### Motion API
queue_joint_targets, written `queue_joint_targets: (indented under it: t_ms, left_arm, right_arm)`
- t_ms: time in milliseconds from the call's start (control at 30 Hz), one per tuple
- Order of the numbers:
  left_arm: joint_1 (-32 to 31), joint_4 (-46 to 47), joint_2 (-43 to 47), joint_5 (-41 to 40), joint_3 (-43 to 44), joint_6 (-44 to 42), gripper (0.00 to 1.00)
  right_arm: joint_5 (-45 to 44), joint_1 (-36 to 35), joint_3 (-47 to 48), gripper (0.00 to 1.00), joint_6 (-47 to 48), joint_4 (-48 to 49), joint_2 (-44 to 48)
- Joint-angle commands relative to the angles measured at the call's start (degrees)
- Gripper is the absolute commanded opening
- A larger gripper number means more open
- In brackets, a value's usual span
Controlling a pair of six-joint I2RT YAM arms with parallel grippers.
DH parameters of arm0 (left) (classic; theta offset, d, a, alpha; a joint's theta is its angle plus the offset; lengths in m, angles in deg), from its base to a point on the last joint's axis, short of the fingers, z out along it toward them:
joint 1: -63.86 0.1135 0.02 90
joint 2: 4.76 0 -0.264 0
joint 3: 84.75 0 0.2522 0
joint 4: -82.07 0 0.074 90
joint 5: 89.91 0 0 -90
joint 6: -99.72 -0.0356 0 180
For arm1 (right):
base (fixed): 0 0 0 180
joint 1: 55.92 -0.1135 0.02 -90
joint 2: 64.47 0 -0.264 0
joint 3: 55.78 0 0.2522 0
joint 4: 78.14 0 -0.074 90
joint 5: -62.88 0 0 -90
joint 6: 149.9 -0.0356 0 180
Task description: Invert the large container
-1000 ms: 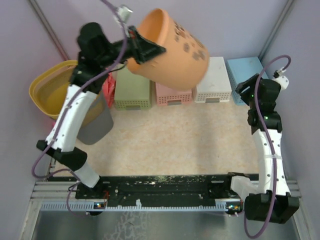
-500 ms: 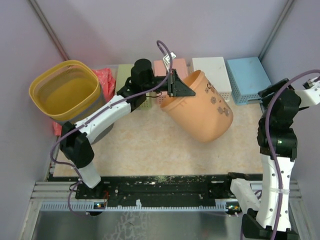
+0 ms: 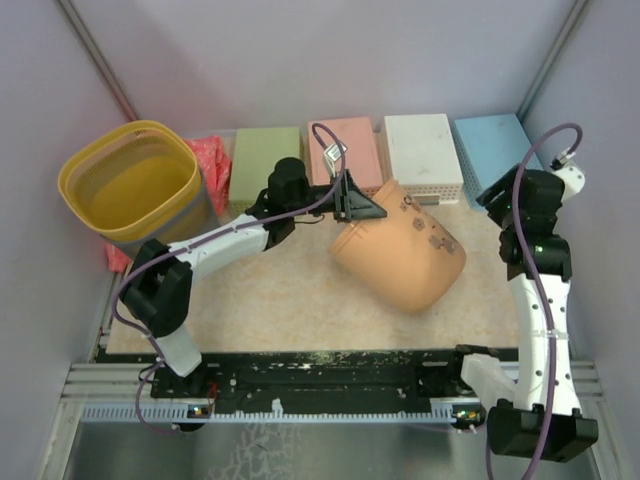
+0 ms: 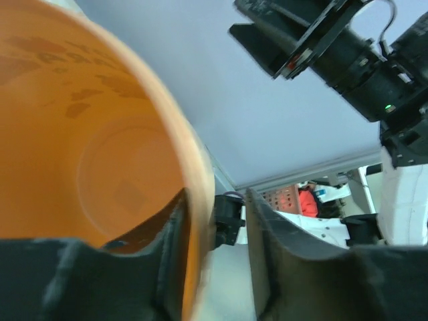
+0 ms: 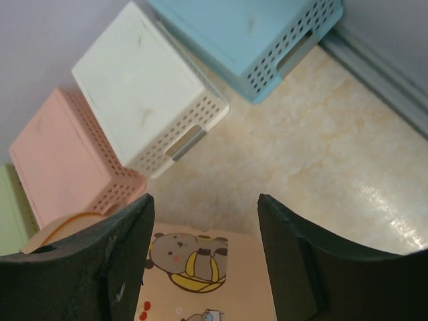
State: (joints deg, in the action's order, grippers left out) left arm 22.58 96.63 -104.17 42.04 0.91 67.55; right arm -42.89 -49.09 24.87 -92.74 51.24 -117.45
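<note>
The large orange container with cartoon prints lies tilted on its side on the table, mouth toward the back left, base toward the front right. My left gripper is at its rim. In the left wrist view one finger is inside the container against the rim and the other finger stands apart from it, so the gripper is open around the rim. My right gripper is open and empty, above and to the right of the container. Its bear print shows between the fingers in the right wrist view.
A yellow tub sits nested in a grey one at the back left, beside a red bag. Green, pink, white and blue baskets line the back wall.
My left arm has brought the container down from high in the air to the table and its fingers have parted at the rim. The right arm has swung back toward the container.
</note>
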Motion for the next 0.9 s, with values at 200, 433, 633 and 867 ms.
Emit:
queue_joint_targets:
  t_ms: [200, 433, 633, 867]
  left_arm:
    - [-0.21, -25.08, 2.19, -7.66, 3.65, -23.68, 0.65]
    - [-0.21, -41.11, 0.04, -12.08, 12.15, -37.0, 0.72]
    - [-0.44, -49.04, -0.75, -17.03, 18.14, -42.3, 0.74]
    - [-2.23, -65.98, -3.28, -27.38, 26.51, -46.13, 0.69]
  right_arm:
    - [17.36, 0.33, -9.48, 0.66, -2.38, -10.26, 2.12]
    - [21.87, 0.28, -13.47, 0.67, -3.02, -12.45, 4.04]
    - [23.23, -0.29, -15.5, 0.67, -2.81, -12.2, 3.21]
    - [25.06, -0.24, -15.67, 0.66, -4.22, -10.87, 2.84]
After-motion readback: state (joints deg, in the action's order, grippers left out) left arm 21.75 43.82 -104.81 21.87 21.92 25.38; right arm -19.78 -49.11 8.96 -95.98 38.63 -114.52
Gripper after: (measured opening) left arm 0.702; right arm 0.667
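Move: The large container lies on its side, rim still between the left fingers; its middle is about 8 cm right, 5 cm back and 12 cm below. From that hand the pink basket sits some 24 cm ahead and 4 cm left, the white basket 24 cm ahead and 15 cm right, both about 24 cm lower. From the right hand, the container's middle is roughly 19 cm left, 6 cm back, 14 cm below. Left fingers open off the rim, easing down, forward and left; right hand sinks 14 cm towards the container. ##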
